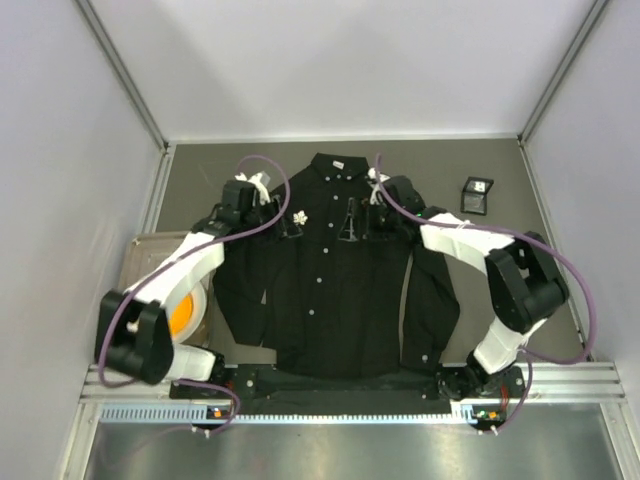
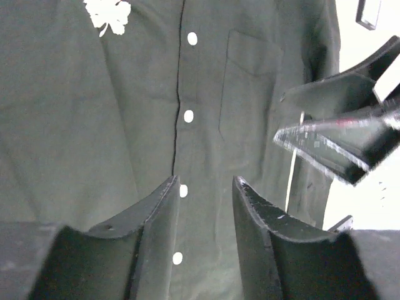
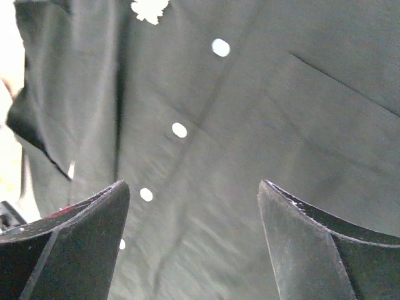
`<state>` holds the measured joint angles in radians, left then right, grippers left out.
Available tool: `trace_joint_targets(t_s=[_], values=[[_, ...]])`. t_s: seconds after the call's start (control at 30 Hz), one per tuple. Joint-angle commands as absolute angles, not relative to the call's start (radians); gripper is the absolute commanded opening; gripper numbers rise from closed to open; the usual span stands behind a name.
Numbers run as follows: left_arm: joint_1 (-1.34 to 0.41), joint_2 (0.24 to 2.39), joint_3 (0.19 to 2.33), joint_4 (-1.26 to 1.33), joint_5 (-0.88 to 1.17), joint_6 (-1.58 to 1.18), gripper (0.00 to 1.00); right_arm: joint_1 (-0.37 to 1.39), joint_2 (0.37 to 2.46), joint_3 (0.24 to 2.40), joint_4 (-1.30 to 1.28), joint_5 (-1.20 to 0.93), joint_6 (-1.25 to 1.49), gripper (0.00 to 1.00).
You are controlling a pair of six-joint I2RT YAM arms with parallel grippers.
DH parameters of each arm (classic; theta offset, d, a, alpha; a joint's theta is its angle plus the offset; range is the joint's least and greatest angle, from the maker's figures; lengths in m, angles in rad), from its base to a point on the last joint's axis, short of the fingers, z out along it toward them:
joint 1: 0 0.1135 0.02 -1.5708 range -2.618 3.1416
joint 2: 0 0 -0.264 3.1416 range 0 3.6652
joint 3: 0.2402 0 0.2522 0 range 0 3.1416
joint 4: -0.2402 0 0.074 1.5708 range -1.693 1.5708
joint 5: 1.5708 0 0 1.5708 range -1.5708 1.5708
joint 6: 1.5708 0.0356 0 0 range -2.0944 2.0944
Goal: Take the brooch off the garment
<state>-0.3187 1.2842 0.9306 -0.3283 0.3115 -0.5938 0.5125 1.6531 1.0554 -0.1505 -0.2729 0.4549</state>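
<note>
The black garment (image 1: 330,290) lies flat, collar at the far end. The white brooch (image 1: 299,219) is pinned on its chest, left of the button line. My left gripper (image 1: 289,227) hovers just beside the brooch, jaws open with nothing between them. In the left wrist view the brooch (image 2: 107,15) lies at the top left, well ahead of my left gripper (image 2: 203,181). My right gripper (image 1: 352,226) hangs wide open over the chest, right of the buttons. The right wrist view has the brooch (image 3: 149,9) at the top edge, far from my right gripper (image 3: 194,184).
A small black box (image 1: 477,194) lies on the table to the garment's far right. Left of the garment, a grey tray (image 1: 140,262) holds a white and orange roll (image 1: 186,312). Grey walls close in the table on three sides.
</note>
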Motion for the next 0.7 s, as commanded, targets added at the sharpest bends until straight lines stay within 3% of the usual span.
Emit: trace_joint_targets(t_s=[0.0,0.2,0.67], values=[[-0.318,1.536,1.064,-0.12,0.406,-0.626,0.4,0.549,1.759,1.15,0.095,-0.379,0.544,0.81],[-0.318,1.815,1.204,-0.132,0.336,-0.649,0.22,0.549,1.899,1.241,0.179,-0.405,0.606,0.73],[-0.314,1.752,1.0,-0.008,0.043,-0.641,0.18,0.551,2.213,1.503,0.377,-0.56,0.767,0.49]])
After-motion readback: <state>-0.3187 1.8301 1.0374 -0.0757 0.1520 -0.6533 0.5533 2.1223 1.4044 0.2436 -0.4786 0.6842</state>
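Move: The brooch on the shirt lies about 13 cm ahead of my left hand, level with it sideways and some 15 cm below. From my right hand it is roughly 10 cm ahead, 15 cm to the left and 9 cm down. The nearest placket button sits about 7 cm to the right of the brooch and 2 cm nearer me; the collar is some 13 cm beyond the brooch and 9 cm to its right. I drop my left hand about 13 cm towards the shirt just short of the brooch, reaching 8 cm forward early and drifting right, then back left, while its half-open fingers nearly close. Meanwhile I sweep my right hand some 12 cm left and 8 cm forward, about level, towards the brooch, rolling its left side up 20 degrees and narrowing its fingers to half open. ##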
